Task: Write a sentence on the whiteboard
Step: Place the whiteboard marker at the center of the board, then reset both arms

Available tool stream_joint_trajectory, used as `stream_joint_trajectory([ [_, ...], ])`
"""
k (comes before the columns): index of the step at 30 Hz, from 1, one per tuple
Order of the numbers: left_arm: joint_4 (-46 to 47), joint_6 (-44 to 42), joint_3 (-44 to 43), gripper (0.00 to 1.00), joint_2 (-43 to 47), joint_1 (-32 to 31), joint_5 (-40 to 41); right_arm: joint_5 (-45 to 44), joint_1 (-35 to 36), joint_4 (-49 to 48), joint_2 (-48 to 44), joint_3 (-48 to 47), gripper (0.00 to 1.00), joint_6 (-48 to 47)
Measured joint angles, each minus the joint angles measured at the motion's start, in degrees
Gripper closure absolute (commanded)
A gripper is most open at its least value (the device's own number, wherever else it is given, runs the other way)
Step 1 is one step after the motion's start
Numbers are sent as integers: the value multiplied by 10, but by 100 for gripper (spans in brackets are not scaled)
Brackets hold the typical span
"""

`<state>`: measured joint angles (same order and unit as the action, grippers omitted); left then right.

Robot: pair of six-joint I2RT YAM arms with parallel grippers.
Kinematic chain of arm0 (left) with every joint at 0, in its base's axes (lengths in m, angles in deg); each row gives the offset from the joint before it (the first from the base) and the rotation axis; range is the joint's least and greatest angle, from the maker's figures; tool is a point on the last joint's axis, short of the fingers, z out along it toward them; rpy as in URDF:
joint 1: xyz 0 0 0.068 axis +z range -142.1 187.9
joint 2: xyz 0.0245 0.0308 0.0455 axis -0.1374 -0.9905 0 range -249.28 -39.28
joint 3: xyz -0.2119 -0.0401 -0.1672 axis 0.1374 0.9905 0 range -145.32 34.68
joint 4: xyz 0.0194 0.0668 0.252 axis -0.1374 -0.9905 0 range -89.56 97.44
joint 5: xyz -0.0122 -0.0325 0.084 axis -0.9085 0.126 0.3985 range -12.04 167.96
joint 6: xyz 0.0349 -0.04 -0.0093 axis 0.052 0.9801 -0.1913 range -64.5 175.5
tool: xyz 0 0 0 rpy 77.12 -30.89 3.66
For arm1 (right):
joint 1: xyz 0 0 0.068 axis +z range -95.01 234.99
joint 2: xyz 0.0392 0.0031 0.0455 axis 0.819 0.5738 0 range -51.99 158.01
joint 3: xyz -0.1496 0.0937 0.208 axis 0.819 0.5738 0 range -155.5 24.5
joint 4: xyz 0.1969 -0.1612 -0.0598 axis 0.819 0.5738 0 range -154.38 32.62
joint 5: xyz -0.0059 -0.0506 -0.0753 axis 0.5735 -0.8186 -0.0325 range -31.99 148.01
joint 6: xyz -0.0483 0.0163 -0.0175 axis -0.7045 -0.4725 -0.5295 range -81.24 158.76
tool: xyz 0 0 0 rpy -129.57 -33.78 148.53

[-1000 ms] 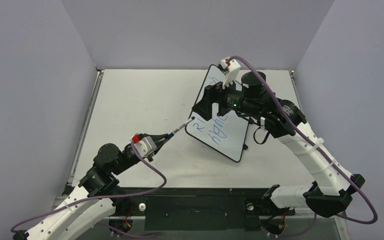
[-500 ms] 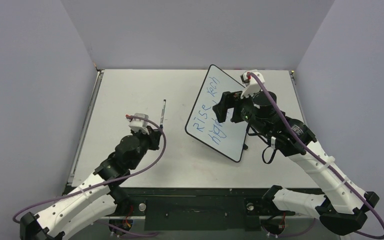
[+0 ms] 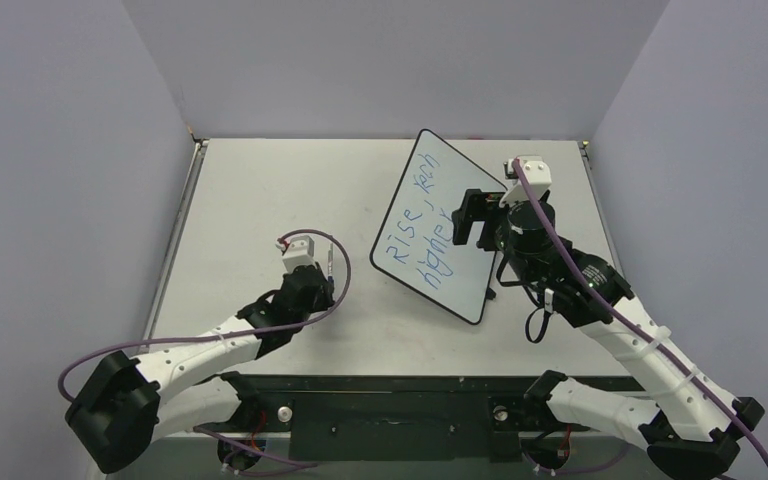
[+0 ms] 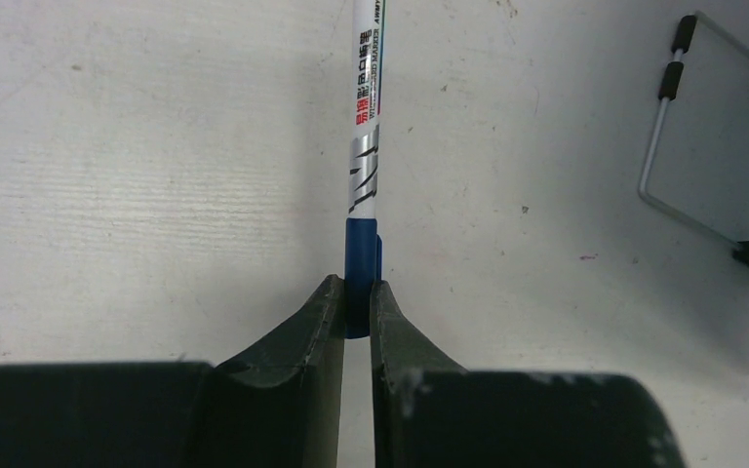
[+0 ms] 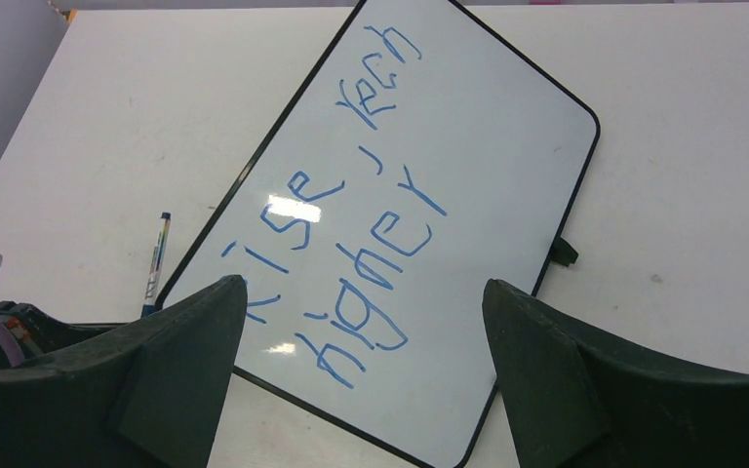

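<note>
The whiteboard (image 3: 457, 283) lies at an angle right of the table's middle, black-framed, also in the right wrist view (image 5: 507, 127). The sentence (image 3: 422, 232) is blue handwriting in two lines, "Rise, reach higher" (image 5: 371, 219). My right gripper (image 3: 468, 218) hangs over the board's right part, open, with nothing between its fingers (image 5: 363, 283). My left gripper (image 4: 355, 292) is shut on the blue end of a white marker (image 4: 363, 146), which points away low over the table, left of the board (image 5: 159, 255). In the top view the left gripper (image 3: 318, 278) sits left of the board.
A thin wire leg with black caps (image 4: 665, 117) shows at the board's side in the left wrist view. Grey walls close the table in on three sides. The table's left rail (image 3: 175, 250) runs along the edge.
My left arm has pulled back from the board with the marker, swinging it round to point away. My right gripper has drawn off the board's left edge toward its right side.
</note>
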<state>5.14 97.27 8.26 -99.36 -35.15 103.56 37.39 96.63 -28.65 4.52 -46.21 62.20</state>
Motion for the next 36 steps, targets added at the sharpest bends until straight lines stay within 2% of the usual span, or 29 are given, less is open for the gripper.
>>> stream_joint_trajectory([
  [3, 19, 6, 7, 100, -24, 0, -8, -10, -1, -3, -9, 7, 14, 0],
  [11, 32, 5, 7, 76, -64, 0, -23, -18, -5, -5, -12, 17, 14, 0],
  [21, 37, -5, 6, 62, -64, 1, -25, -21, -7, -6, -19, 17, 14, -1],
  [29, -34, -56, -57, 55, -1, 16, -30, -19, -7, -27, -50, 34, 12, -16],
  [32, -64, -98, -107, 50, 42, 26, -26, -19, -7, -43, -72, 43, 12, -18],
  [36, -81, -161, -153, 49, 99, 30, -7, -19, -7, -75, -97, 58, 11, -19],
])
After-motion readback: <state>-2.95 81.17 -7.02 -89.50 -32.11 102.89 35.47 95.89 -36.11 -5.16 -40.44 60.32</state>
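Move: The left gripper still pinches the whiteboard marker by its blue cap, with the barrel pointing forward. The bare table spot for the marker's middle is about 5 cm ahead, 3 cm to the right and some 4 cm below. The whiteboard's centre is roughly 28 cm to the right and 17 cm ahead, about level with the hand. From the empty right gripper, that spot is about 31 cm left, 4 cm ahead and 28 cm below. Lower the left gripper about 3 cm, easing slightly right, to the bare table beside the whiteboard, then pause and open the fingers to let go of the marker's cap. Keep opening as you lift off about 16 cm, drifting a little forward and tilting the fingers up some 20 degrees. Keep the right gripper open and near its place, easing it a few centimetres up and right at the end. ##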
